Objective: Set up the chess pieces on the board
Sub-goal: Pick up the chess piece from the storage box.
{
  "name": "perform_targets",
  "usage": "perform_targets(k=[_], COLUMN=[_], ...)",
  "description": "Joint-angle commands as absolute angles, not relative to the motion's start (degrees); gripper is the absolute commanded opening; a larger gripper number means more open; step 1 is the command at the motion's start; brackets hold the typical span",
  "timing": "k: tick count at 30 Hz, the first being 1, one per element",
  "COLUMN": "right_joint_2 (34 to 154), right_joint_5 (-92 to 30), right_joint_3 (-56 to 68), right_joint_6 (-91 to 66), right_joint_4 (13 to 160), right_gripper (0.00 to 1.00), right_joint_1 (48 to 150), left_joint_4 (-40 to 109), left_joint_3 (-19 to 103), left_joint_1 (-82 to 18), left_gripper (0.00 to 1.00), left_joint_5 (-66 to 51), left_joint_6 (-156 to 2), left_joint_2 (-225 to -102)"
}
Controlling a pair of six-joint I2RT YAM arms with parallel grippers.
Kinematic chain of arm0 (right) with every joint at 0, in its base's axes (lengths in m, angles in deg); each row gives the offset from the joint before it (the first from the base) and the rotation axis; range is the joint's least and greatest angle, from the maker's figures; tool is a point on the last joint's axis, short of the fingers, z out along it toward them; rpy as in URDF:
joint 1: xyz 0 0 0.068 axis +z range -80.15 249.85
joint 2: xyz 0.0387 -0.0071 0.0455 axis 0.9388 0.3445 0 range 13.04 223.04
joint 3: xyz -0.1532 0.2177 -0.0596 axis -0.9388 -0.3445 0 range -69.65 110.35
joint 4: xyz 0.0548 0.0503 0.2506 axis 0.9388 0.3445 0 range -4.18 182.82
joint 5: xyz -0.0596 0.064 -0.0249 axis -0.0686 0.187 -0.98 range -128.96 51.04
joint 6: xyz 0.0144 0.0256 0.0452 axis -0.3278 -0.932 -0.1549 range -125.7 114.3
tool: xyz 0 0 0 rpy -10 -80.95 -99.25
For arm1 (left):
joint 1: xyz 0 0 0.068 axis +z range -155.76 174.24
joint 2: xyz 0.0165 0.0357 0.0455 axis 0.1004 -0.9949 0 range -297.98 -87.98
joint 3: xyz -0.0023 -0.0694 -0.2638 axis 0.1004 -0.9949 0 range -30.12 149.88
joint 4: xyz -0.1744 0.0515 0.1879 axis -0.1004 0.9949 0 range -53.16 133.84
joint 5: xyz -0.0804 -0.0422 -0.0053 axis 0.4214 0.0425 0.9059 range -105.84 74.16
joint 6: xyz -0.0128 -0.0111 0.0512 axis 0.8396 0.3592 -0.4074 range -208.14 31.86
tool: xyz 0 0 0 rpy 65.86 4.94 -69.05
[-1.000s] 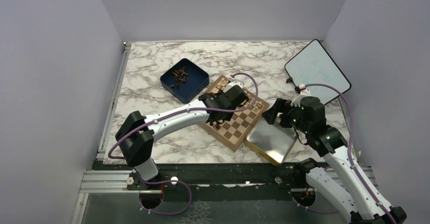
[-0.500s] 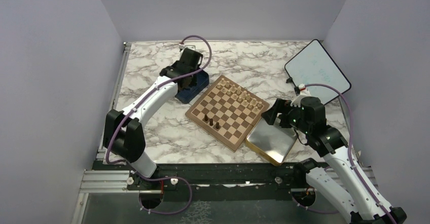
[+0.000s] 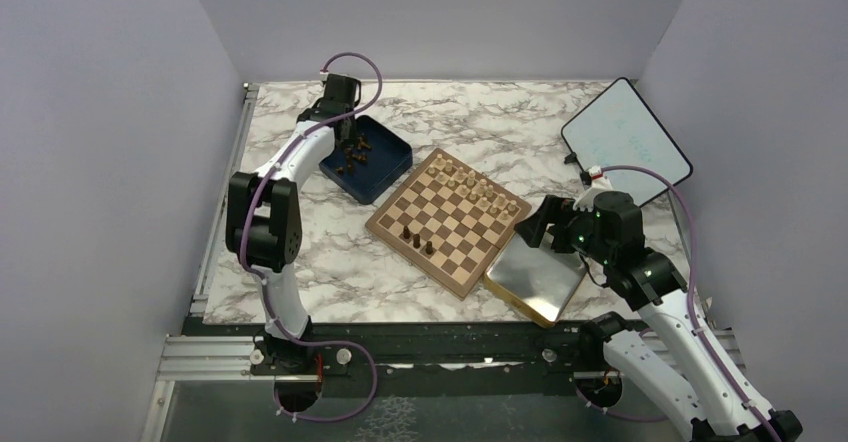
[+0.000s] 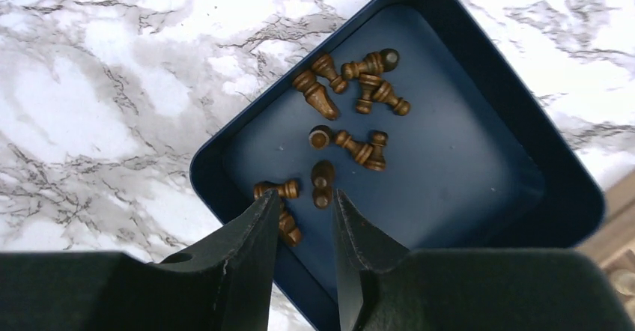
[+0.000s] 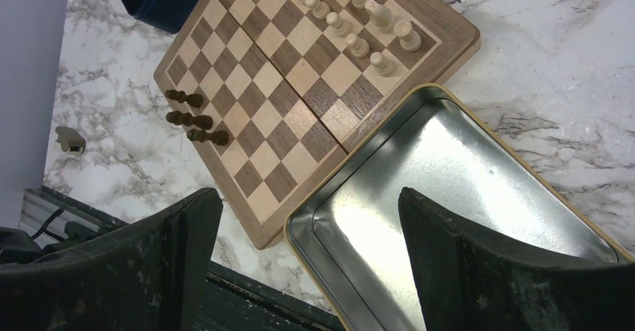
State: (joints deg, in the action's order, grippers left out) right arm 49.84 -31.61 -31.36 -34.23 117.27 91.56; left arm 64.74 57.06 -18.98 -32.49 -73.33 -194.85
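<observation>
The board (image 3: pixel 447 224) lies mid-table, seen also as the board (image 5: pixel 284 106) in the right wrist view. Three dark chess pieces (image 3: pixel 415 239) stand in a short row by its near-left edge, the same dark pieces (image 5: pixel 191 118) showing in the right wrist view. Several more dark pieces (image 4: pixel 359 147) lie loose in the dark blue box (image 4: pixel 464 166). My left gripper (image 4: pixel 305 196) hovers over that box, open by a narrow gap with nothing between the jaws. One fallen piece (image 4: pixel 322 183) lies just beyond its tips. My right gripper (image 5: pixel 311 204) is wide open above the metal tray (image 5: pixel 464 174).
Pale chessmen (image 3: pixel 475 184) stand in rows along the board's far-right side. The blue box (image 3: pixel 385 162) sits at the back left, the gold-rimmed tray (image 3: pixel 535 280) against the board's near-right corner. A whiteboard (image 3: pixel 625 142) leans at the right wall.
My left arm has swung from over the board back to the blue box, and its jaws have narrowed. The right arm has not moved.
</observation>
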Motion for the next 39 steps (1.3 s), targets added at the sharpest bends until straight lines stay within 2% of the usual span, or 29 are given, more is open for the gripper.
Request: perform_targets(k=[1,10,27,39], right_joint_2=[49.3,50.1,51.1,50.9], right_joint_5=[-30.5,-31.1,-31.6,-31.7], right_joint_3=[-31.2,-31.9,-31.7,-31.8], right_joint_6=[-35.0,-34.9,-34.1,-34.0], right_joint_4=[116.4,116.0,116.3,116.5], right_gripper=[0.93,0.93,0.93,0.93], right_joint_1=[92.0,91.9,91.9,91.9], left_joint_4=[63.4,62.6,62.8,62.9], left_joint_3=[60.3,61.8,61.0,61.5], left_joint_1=[-17.5,-16.3,-15.6,-15.3], left_gripper=[0.33,0.36,0.35,0.3], left_joint_5=[-28.8,-24.2,-26.5,-25.8], left_joint_6=[-75.6,-77.4,-77.2,-77.5], left_joint_2=[-198.2,-203.4,-206.3,-207.4])
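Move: The standing chess piece the left hand goes for is in the storage box, about 3 cm ahead, sideways level and some 10 cm below. Another standing piece is about 3 cm beyond that one; a crossed pair of pawns lies 2 cm farther out and 3 cm to its right, and the knight lies about 6 cm beyond it. From the idle right hand the piece is roughly 27 cm ahead, 39 cm left and 15 cm below. The left hand sinks about 7.5 cm into the storage box towards the standing piece, fingers staying partly open. ##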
